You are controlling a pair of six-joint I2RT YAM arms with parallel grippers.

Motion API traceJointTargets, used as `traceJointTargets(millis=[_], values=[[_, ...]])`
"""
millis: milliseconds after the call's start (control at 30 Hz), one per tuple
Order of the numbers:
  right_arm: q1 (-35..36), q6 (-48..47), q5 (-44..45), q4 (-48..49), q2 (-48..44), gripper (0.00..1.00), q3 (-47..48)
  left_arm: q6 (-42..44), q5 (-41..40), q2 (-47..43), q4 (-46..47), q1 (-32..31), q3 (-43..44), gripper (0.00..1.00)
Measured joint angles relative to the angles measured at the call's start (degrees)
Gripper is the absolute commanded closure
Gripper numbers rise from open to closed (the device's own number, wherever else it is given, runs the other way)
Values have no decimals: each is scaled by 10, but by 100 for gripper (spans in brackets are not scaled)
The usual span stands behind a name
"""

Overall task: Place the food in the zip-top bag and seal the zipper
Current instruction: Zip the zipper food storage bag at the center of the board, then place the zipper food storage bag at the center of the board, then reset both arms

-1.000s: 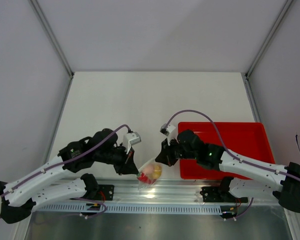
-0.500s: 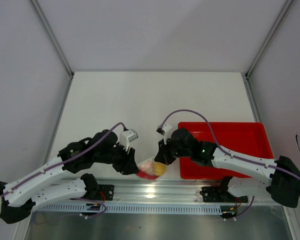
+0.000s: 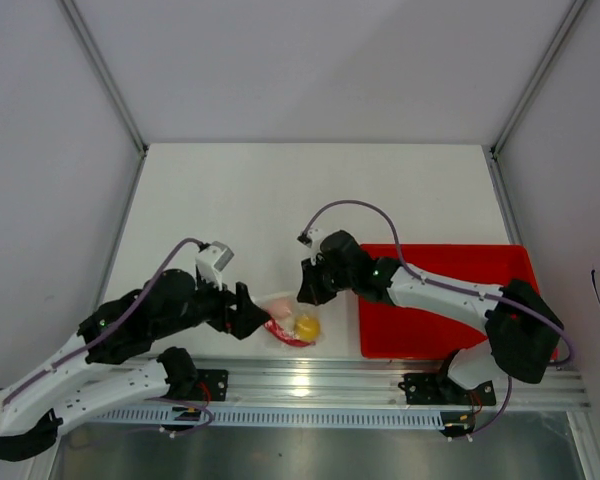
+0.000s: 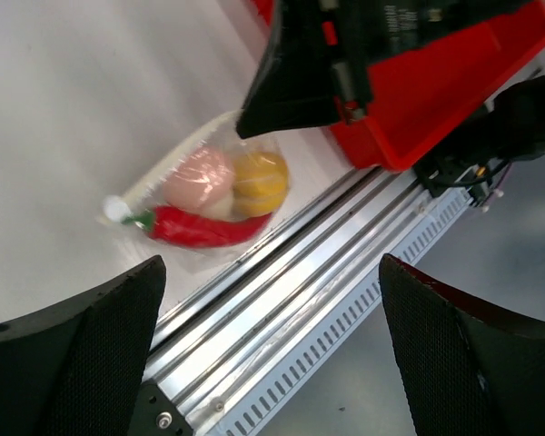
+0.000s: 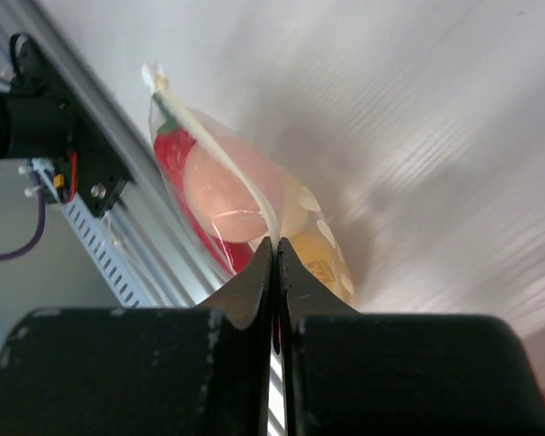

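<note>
The zip-top bag (image 3: 292, 322) lies on the white table by the front rail. It holds a pink egg shape (image 4: 200, 177), a yellow ball (image 4: 259, 177) and a red pepper-shaped piece (image 4: 195, 227). Its zipper (image 5: 209, 136) shows as a whitish strip along the top edge. My right gripper (image 3: 305, 293) is shut on that strip at its right end; its jaws pinch the strip in the right wrist view (image 5: 274, 247). My left gripper (image 3: 258, 316) is wide open and empty, just left of the bag; in the left wrist view (image 4: 272, 263) the bag lies beyond its fingertips.
A red tray (image 3: 480, 300) stands at the right of the table, close to the bag. The metal rail (image 3: 310, 375) runs along the front edge just below the bag. The right arm (image 3: 430, 290) reaches across the tray's left side.
My left gripper has let go of the bag, opened and drawn back to the left. My right gripper has moved left and away from the rail, still pinching the bag, which now rests on the table.
</note>
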Motion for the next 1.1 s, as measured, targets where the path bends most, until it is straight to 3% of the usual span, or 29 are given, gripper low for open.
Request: traceJointTargets(millis=[333,433,467,633,667,767,867,1100], values=[[-87,-21,-4,-17,214,97,155,-1,30,-67,33,0,-4,1],[-88,-26,10,-34,254,75,189,-2,54,-69,50,0,-19,1],[-87,-28,16,-36,261,62,197,-5,60,-72,56,0,-27,1],[-87,-37,63,-51,268,31,217,-12,76,-87,72,0,-47,1],[-87,-37,75,-54,268,10,219,-13,79,-89,73,0,-49,0],[-87,-39,116,-73,251,1,218,-13,83,-90,75,0,-49,0],[-84,-37,159,-101,200,1,210,-13,83,-90,75,0,-49,0],[-57,11,288,-170,-32,0,156,-22,83,-90,89,0,-50,0]])
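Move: Some 12 cm ahead of the right hand, 2 cm to its left and 7 cm below lies the bare board spot where the zipper corner pinched in its fingers will go. From this hand the bag's food-filled middle is about 6 cm back, 5 cm left and 5 cm below; the red tray's middle is 38 cm right, roughly level fore and aft, 7 cm below. From the empty left hand that spot is about 18 cm ahead, 16 cm right and 18 cm down. Sweeping forward about 12 cm while sinking some 6, the right hand draws the bag over the board by its pinched zipper corner, then opens wide to let go low over the board. It lifts off some 14 cm and swings right, turning nearly 30 degrees clockwise. The open left hand eases back and up a few centimetres. ##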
